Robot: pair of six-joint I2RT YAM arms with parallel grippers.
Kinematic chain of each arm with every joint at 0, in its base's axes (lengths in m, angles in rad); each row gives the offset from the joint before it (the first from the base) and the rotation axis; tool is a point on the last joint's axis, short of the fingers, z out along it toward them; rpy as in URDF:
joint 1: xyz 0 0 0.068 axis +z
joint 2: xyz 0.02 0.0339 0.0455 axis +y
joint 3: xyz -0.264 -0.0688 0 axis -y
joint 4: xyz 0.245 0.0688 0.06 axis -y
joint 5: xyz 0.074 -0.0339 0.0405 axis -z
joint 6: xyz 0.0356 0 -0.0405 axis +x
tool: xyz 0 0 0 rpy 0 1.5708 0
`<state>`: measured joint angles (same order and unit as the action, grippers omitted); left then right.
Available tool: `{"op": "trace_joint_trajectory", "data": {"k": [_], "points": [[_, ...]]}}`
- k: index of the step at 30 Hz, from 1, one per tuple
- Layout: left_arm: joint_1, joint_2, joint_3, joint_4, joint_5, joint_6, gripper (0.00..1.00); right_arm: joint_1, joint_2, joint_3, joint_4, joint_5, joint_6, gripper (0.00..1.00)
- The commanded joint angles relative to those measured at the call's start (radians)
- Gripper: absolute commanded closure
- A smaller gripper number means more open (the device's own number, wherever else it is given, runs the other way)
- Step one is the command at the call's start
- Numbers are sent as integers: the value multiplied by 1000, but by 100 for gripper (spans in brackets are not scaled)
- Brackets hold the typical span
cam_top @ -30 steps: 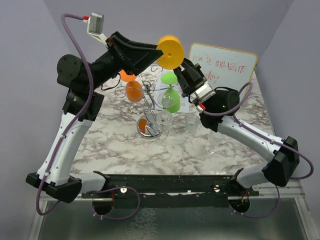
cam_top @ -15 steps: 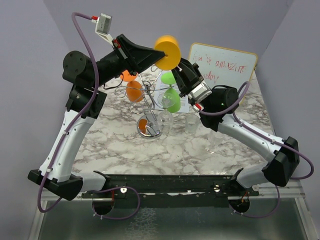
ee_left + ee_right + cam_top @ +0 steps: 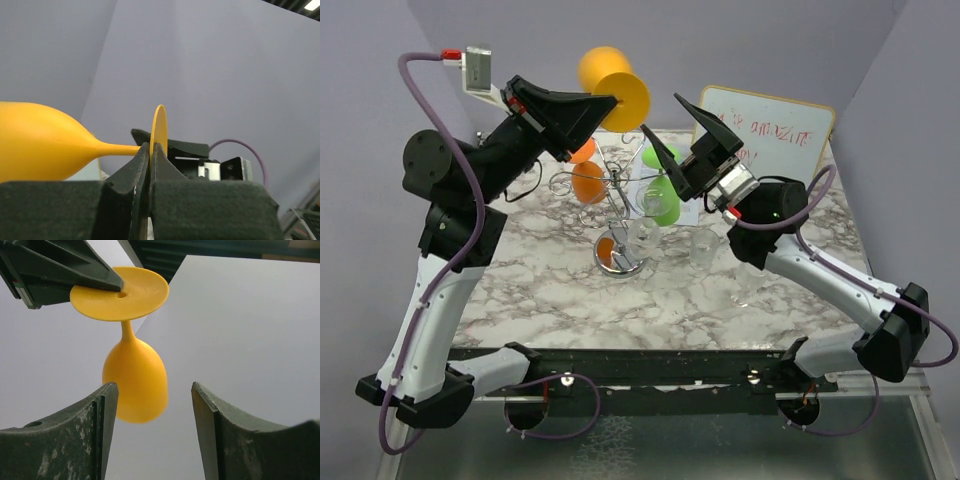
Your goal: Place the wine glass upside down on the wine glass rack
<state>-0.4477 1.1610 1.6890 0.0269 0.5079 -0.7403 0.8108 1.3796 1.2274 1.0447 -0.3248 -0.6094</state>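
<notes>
The yellow wine glass hangs in the air above the back of the table, lying roughly sideways. My left gripper is shut on the edge of its round foot, with the bowl stretching off to the left. My right gripper stands open just right of the foot, touching nothing. In the right wrist view the glass shows beyond the open fingers. The wine glass rack, a chrome wire stand, is below on the marble table.
An orange glass and a green glass hang on the rack. Clear glasses stand on the table by the rack's base. A whiteboard leans against the back wall.
My left gripper shut on the glass's foot and carried it to the left. My right gripper let go of the glass, opened and drew back a little.
</notes>
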Motion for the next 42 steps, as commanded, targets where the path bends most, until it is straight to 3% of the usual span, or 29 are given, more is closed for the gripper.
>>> {"op": "trace_joint_trajectory", "data": {"k": [1,9,13,17,26,33,42], "points": [[-6,-46,-10,-132,-231,164,100,6,-72,-46,-47,14,44,35],[-6,-156,-117,-395,-751,286,100,7,-185,-160,-78,46,186,35],[-6,-227,-201,-471,-879,275,100,7,-262,-212,-97,118,289,35],[-6,-287,-246,-539,-888,255,100,6,-337,-268,-130,220,351,35],[-6,-359,-339,-676,-713,182,100,6,-472,-362,-258,320,481,35],[-6,-369,-448,-654,-665,60,100,6,-539,-438,-301,250,522,35],[-6,-407,-535,-554,-658,-184,100,7,-574,-463,-324,281,554,36]]}}
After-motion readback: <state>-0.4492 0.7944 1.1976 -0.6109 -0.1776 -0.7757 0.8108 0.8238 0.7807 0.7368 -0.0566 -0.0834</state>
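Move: The left hand already holds the yellow wine glass by its foot. The rack's empty left hook lies about 8 cm ahead of it, 12 cm to its left and 27 cm below. The orange glass hangs some 15 cm ahead, 9 cm left and 31 cm below; the rack's hub is about 9 cm ahead and 2 cm left, 27 cm below. From the right hand that hook is about 7 cm ahead, 20 cm left and 25 cm down. Keeping its pinch on the yellow foot, the left hand sinks some 25 cm towards the empty left hook, first swinging out left and forward, then easing a little back and right; its upward-tilted fingers tip down and turn counter-clockwise to point forward, slightly down. The right hand, open and empty, withdraws right, down and slightly back, its wrist tipping down about 35 degrees. ##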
